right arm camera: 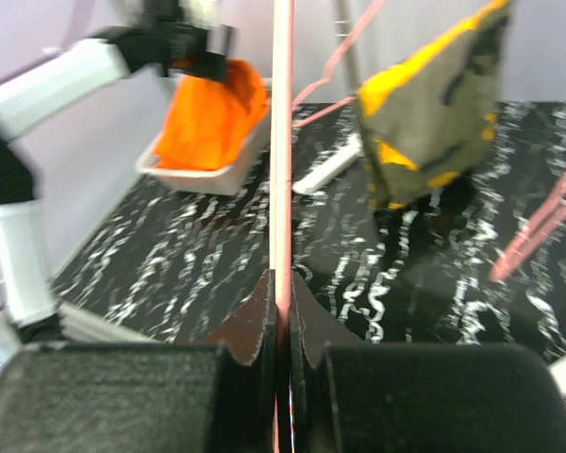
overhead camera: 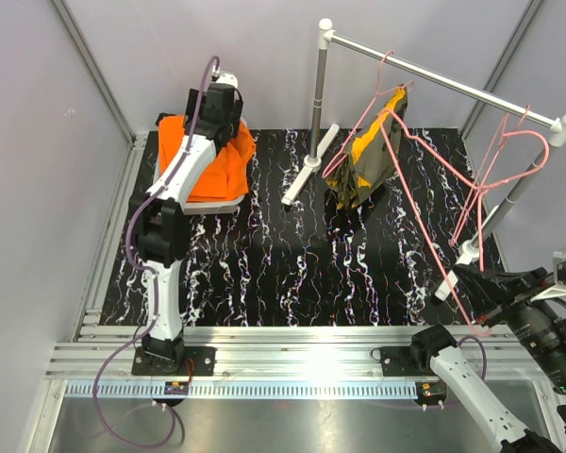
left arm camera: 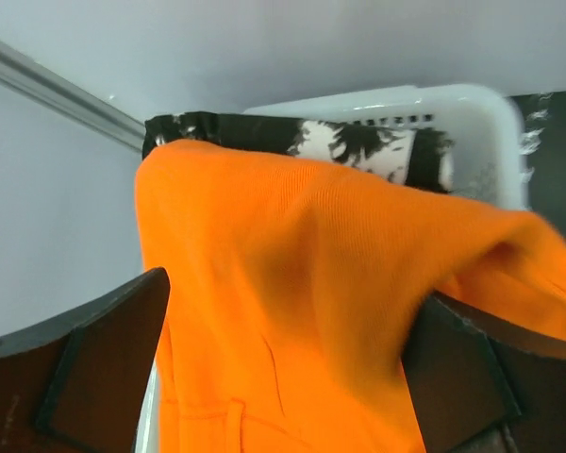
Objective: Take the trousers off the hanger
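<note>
The plain orange trousers (overhead camera: 212,160) lie heaped in a white basket (overhead camera: 228,200) at the back left. My left gripper (overhead camera: 222,99) hovers over them, jaws wide open around the orange cloth (left arm camera: 292,283). Black white-speckled cloth (left arm camera: 358,151) shows under the orange. The camouflage trousers (overhead camera: 370,156) hang from a pink hanger (overhead camera: 424,226) on the rail. My right gripper (overhead camera: 474,316) is shut on another, empty hanger's long bar (right arm camera: 282,142), at the front right. The camouflage trousers (right arm camera: 434,104) also show in the right wrist view.
A white rail (overhead camera: 453,80) on two posts (overhead camera: 316,104) crosses the back right. A third, empty pink hanger (overhead camera: 509,156) hangs near its right end. The mat (overhead camera: 302,274) is black with white marks. Grey walls close in on the left and back.
</note>
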Controlling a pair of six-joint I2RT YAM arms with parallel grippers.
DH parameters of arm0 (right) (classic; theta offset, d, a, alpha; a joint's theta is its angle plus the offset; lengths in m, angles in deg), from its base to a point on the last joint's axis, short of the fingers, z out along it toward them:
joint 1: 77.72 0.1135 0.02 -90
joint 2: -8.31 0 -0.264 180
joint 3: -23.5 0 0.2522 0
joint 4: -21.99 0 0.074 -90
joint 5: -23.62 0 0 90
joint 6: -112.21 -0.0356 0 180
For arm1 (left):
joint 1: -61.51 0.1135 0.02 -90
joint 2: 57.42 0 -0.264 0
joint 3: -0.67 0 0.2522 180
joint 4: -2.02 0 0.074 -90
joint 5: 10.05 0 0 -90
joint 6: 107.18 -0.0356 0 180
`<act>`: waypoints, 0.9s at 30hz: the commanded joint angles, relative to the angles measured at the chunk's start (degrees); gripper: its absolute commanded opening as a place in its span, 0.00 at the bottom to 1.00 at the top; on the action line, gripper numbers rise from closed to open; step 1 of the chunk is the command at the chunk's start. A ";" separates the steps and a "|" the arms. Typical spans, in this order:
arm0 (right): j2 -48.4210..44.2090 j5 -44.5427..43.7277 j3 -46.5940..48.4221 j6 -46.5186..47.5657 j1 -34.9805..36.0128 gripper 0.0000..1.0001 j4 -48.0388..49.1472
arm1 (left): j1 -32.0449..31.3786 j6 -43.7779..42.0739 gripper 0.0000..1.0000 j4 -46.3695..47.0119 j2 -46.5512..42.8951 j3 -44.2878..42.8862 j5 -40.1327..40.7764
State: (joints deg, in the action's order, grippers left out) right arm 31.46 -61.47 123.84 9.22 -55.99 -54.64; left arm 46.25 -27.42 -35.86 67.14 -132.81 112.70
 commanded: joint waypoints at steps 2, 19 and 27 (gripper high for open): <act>1.98 -11.14 0.08 0.95 0.06 0.00 0.56 | 1.99 8.21 0.99 3.63 -14.67 1.76 -9.87; 2.33 -18.17 -4.32 0.16 0.06 0.00 3.28 | 8.76 19.81 0.96 -16.21 17.62 -18.09 -19.74; 2.85 -25.47 -1.69 0.51 -0.03 0.00 1.53 | 9.11 20.08 0.99 -19.12 19.76 -19.48 -21.85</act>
State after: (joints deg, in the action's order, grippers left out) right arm 32.93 -82.39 119.95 9.35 -55.99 -54.79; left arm 55.10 -8.05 -48.38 89.19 -153.40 94.67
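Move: Just below the open left hand, the orange trousers lie heaped in the basket, their middle about 13 cm down, 3 cm back and 4 cm to its left; the black-and-white trousers are beneath them, some 17 cm down. From the right hand, which still holds a bare hanger, the rail's near end is about 20 cm ahead, 20 cm right and 8 cm up, another empty hanger 24 cm ahead and 12 cm right, and the camouflage trousers 36 cm ahead and 3 cm left. Lifting some 12 cm clear first, the left hand then plunges about 25 cm onto the far part of the orange trousers, ending 5 cm farther forward, its open fingers against the cloth as it rolls left side down by some 25 degrees. The right hand keeps its pinch on the empty hanger, easing right, forward and slightly down while turning clockwise, bringing it towards the rail's near end. ##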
